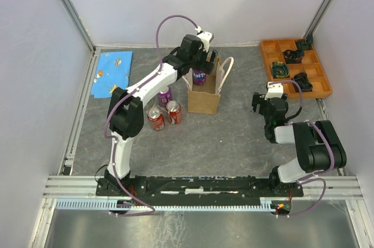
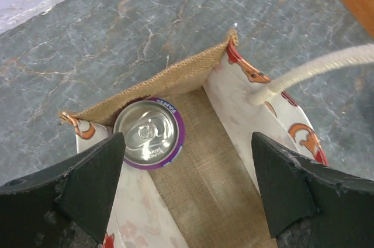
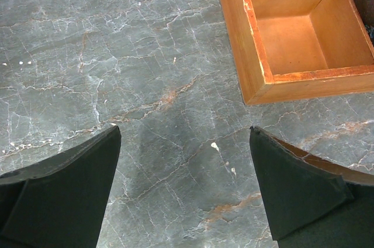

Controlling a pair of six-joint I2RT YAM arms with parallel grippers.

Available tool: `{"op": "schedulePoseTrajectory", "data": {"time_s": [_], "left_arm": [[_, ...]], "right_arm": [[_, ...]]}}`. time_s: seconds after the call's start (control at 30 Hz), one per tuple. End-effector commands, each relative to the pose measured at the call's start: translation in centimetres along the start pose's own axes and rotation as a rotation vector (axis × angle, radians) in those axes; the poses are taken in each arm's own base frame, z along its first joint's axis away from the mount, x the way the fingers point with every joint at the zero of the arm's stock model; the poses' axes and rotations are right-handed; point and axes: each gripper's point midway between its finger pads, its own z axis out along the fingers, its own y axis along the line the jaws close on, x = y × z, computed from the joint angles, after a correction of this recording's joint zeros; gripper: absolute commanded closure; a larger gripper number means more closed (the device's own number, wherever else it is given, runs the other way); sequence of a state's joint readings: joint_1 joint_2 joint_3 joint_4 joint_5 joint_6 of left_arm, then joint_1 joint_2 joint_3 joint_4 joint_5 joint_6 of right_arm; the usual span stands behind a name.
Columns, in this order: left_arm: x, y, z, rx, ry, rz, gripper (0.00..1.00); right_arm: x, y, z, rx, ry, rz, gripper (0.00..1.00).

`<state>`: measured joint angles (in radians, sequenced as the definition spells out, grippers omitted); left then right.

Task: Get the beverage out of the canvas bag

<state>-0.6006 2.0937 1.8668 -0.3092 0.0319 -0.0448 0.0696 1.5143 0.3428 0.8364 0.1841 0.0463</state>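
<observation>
The tan canvas bag point(image 1: 204, 97) stands upright mid-table with its white loop handles point(image 1: 226, 68) up. One beverage, a purple can point(image 1: 199, 76), stands inside at the bag's far end. In the left wrist view its silver top point(image 2: 147, 132) sits in a corner of the bag point(image 2: 205, 163), just ahead of my left fingertip point(image 2: 99, 172). My left gripper point(image 1: 203, 62) hovers over the bag's mouth, open and holding nothing point(image 2: 187, 143). My right gripper point(image 1: 260, 103) hangs open above bare table point(image 3: 184, 134), right of the bag.
Three cans stand on the table left of the bag: a purple one point(image 1: 165, 94) and two red ones point(image 1: 174, 112) point(image 1: 155, 119). An orange compartment tray point(image 1: 266, 61) holding dark objects sits at the back right, its corner near my right gripper point(image 3: 234, 31). A blue mat point(image 1: 113, 72) lies back left.
</observation>
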Motion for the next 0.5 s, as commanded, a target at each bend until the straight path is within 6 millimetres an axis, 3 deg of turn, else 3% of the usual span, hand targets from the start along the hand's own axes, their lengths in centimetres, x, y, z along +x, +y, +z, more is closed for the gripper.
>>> {"op": "schedulePoseTrajectory", "data": {"time_s": [0.0, 0.47], "left_arm": [[-1.0, 2.0, 0.7, -0.101, -0.01, -0.015, 0.05], [1.4, 3.7, 2.6, -0.191, 0.05, 0.006, 0.01]], "right_arm": [[-1.8, -0.1, 0.6, 0.0, -0.05, -0.002, 0.01], [-1.8, 0.0, 0.6, -0.002, -0.049, -0.002, 0.01]]}}
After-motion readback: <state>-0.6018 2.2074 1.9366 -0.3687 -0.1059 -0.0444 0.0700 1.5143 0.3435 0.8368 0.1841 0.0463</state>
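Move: The purple can stands upright in the bag's far left corner, its middle about 3 cm ahead of the left hand, 2 cm to its left and 10 cm below. The bag's middle lies about 1 cm back, 2 cm right, 10 cm down. Outside it, another purple can stands some 5 cm back and 13 cm left, and a red can 12 cm back and 9 cm left. From the right hand the can in the bag is roughly 8 cm ahead, 28 cm left, about level. The open left hand sinks about 5 cm towards the bagged purple can, easing forward and left, turning slightly counter-clockwise. ##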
